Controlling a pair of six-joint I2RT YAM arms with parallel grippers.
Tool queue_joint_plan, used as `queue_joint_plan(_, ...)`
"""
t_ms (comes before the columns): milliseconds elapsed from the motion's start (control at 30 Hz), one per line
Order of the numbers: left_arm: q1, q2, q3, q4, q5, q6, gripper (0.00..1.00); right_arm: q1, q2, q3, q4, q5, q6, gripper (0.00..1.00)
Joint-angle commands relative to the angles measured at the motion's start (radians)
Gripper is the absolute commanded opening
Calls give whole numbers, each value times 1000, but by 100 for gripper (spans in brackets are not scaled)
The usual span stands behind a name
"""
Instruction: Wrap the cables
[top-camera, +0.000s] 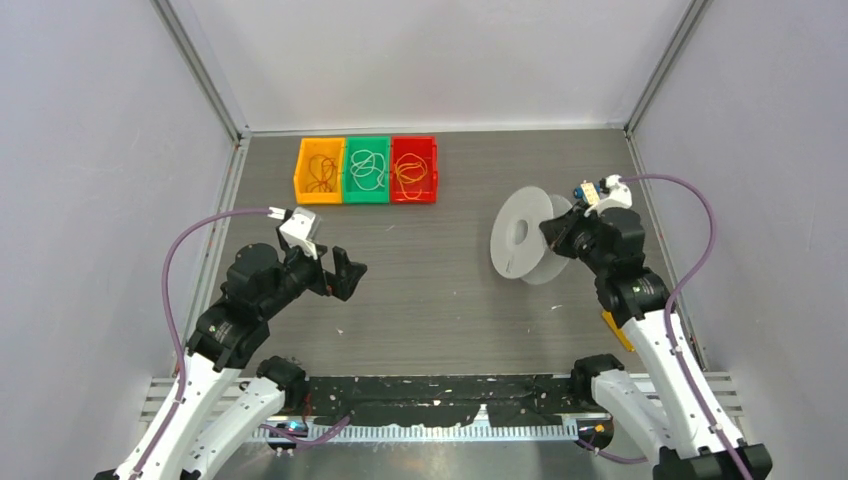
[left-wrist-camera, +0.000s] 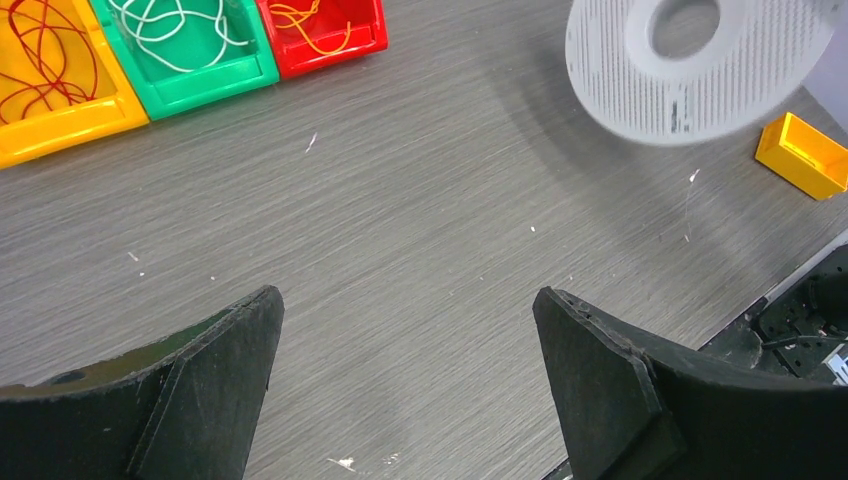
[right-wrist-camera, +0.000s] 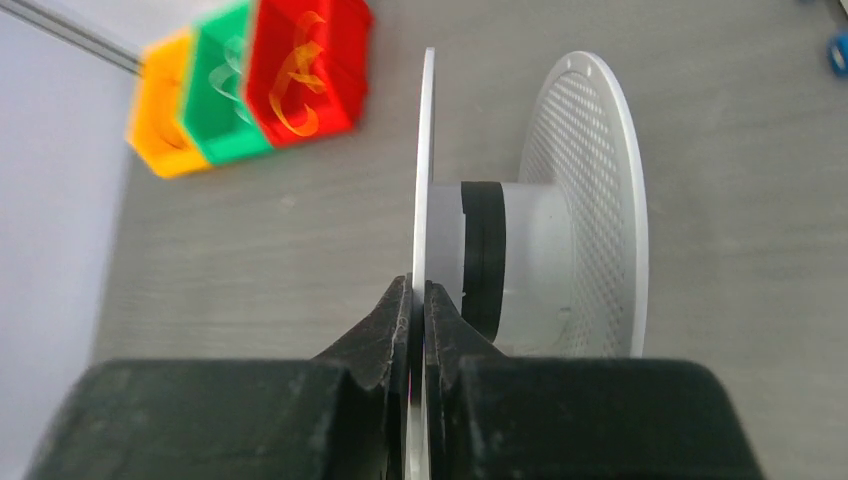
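Observation:
The cables, one thin yellow-orange wire (top-camera: 410, 172), lie loosely curled inside the red bin (top-camera: 413, 198) at the back; the wire (left-wrist-camera: 305, 25) also shows in the left wrist view and, blurred, as the wire (right-wrist-camera: 295, 85) in the right wrist view. A white spool (top-camera: 520, 237) with two round flanges and a black band on its hub is held in the air at the right. My right gripper (right-wrist-camera: 419, 285) is shut on the rim of the spool's near flange (right-wrist-camera: 425, 170). My left gripper (left-wrist-camera: 405, 300) hangs open over bare table, nothing between its fingers.
An orange bin (top-camera: 320, 196) with dark-red wire and a green bin (top-camera: 366, 197) with white wire stand beside the red one. A small yellow bin (top-camera: 617, 330) lies near the right arm. Grey walls close in the table on three sides.

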Motion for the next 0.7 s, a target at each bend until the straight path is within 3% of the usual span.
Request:
queue_joint_plan(0,-2,-9,19,33,19,-9,100,164,20,107,-337,425,-17,5)
queue_joint_plan(267,-2,1,19,33,51,4,100,558,231,264,-445,781,125,5)
queue_joint_plan(533,-2,-9,18,31,42,14,100,739,475,452,-457,907,179,6)
queue_joint_plan(667,-2,-7,17,31,43,15,100,778,561,515,-462,921,198,15)
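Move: Pinched by its rim in the right hand, the white spool hangs tilted, its middle about 5 cm ahead, 2 cm left and 4 cm below. The open table it heads for lies some 10 cm left, 2 cm ahead and 23 cm below. The toy car is 13 cm ahead and 16 cm right, the red bin 21 cm ahead and 28 cm left, both on the table. From the left hand the spool is about 12 cm ahead, 40 cm right and 5 cm lower. Carrying the spool by its rim with fingers still shut, the right hand first drops about 5 cm while drawing back some 3 cm, then sweeps left about 10 cm over the open table at nearly constant height. Meanwhile the wrist rolls some 30 degrees, left side dropping, and the fingers tip further down. ##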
